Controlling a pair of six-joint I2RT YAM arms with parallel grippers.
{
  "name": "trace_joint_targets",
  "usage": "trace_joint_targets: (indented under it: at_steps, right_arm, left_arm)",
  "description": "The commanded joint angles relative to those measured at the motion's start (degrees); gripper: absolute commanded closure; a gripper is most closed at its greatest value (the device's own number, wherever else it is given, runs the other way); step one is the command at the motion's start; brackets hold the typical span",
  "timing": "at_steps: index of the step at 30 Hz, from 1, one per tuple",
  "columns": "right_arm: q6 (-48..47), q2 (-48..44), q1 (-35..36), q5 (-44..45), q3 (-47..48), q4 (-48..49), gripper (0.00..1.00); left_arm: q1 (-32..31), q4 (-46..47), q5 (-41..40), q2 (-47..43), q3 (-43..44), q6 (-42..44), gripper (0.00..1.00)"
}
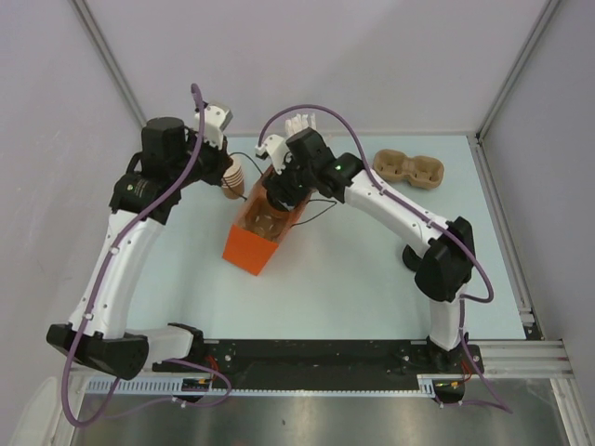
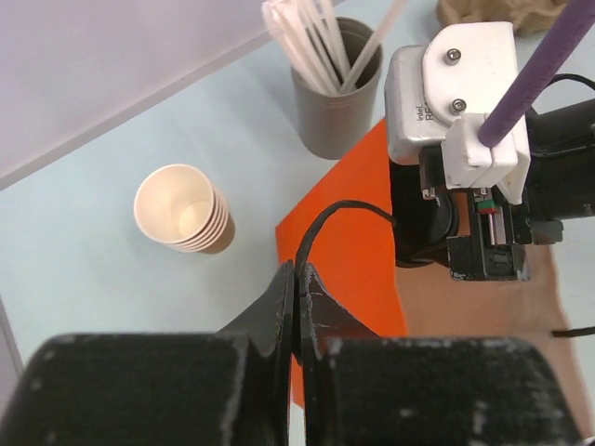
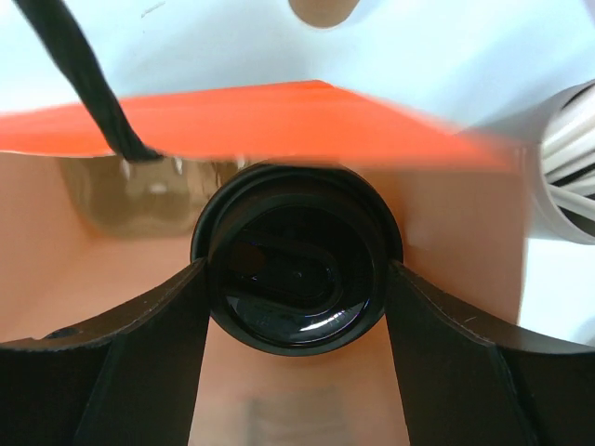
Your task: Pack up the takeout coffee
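The takeout coffee [image 3: 296, 279] shows only as a round black lid from above; its cup body is hidden below. My right gripper [image 3: 297, 271] is shut on it, one finger against each side of the lid, inside the mouth of an orange paper bag [image 3: 279, 116]. In the top view the right gripper [image 1: 268, 197] reaches down into the bag [image 1: 251, 251]. My left gripper [image 2: 297, 271] is shut on the bag's thin black cord handle [image 2: 321, 221], just beside the bag's orange edge [image 2: 349, 255].
A stack of nested brown cups [image 2: 181, 209] stands left of the bag. A grey cup of white sticks [image 2: 333, 93] stands behind it. A brown cardboard cup carrier [image 1: 409, 169] lies at the back right. Walls close the table's far and side edges.
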Motion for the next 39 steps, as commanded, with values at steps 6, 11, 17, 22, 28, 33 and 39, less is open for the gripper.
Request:
trace_joint_targets:
  at_steps: [6, 11, 17, 22, 28, 33, 39]
  right_arm:
    - [-1.22, 6.96, -0.91, -4.92, 11.37, -5.21, 0.44]
    - [-2.8, 10.38, -1.0, -6.42, 16.81, -10.31, 0.44]
    - [-3.5, 13.99, -0.74, -7.21, 21.56, -15.93, 0.44]
    - [-3.33, 15.92, -0.47, -7.39, 22.53, -17.0, 0.44]
    - [-3.5, 17.94, -0.12, -7.3, 24.46, -17.52, 0.44]
    - [-3.5, 19.62, -0.21, -7.03, 25.61, -17.88, 0.44]
    - [-3.68, 21.02, -0.39, -7.3, 25.08, -18.31, 0.44]
  left_arm:
    - [0.54, 4.24, -10.13, 1.4, -3.33, -2.95, 0.97]
    - [3.26, 5.39, -12.42, 1.58, -4.66, -4.17, 0.98]
    - [6.43, 7.32, -14.88, 0.87, -7.2, -5.85, 0.99]
    - [6.78, 8.38, -16.2, 0.17, -8.96, -5.85, 0.99]
    - [7.4, 8.55, -19.45, 0.26, -9.84, -6.2, 1.0]
    - [8.27, 8.73, -20.86, 0.26, -10.72, -6.29, 1.0]
    - [9.15, 8.82, -20.16, -0.09, -11.42, -6.02, 1.0]
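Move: The cup carrier at the bottom of the orange bag is where the right hand's black-lidded coffee cup is bound. It lies about 6 cm to that hand's left, 1 cm back and 15 cm below. The straw holder stands roughly 13 cm ahead and 6 cm right, the paper cups about 14 cm ahead and 13 cm left. From the left hand, on the bag's handle, the carrier is some 8 cm right, 4 cm back and far below. Down and to the left, the right hand lowers the gripped coffee cup about 6 cm deeper into the bag towards the carrier, its fingers tipping steeper by some 10 degrees. Meanwhile the left hand keeps the handle pinched and draws it left, with some sinking and reaching forward, swinging counter-clockwise. ##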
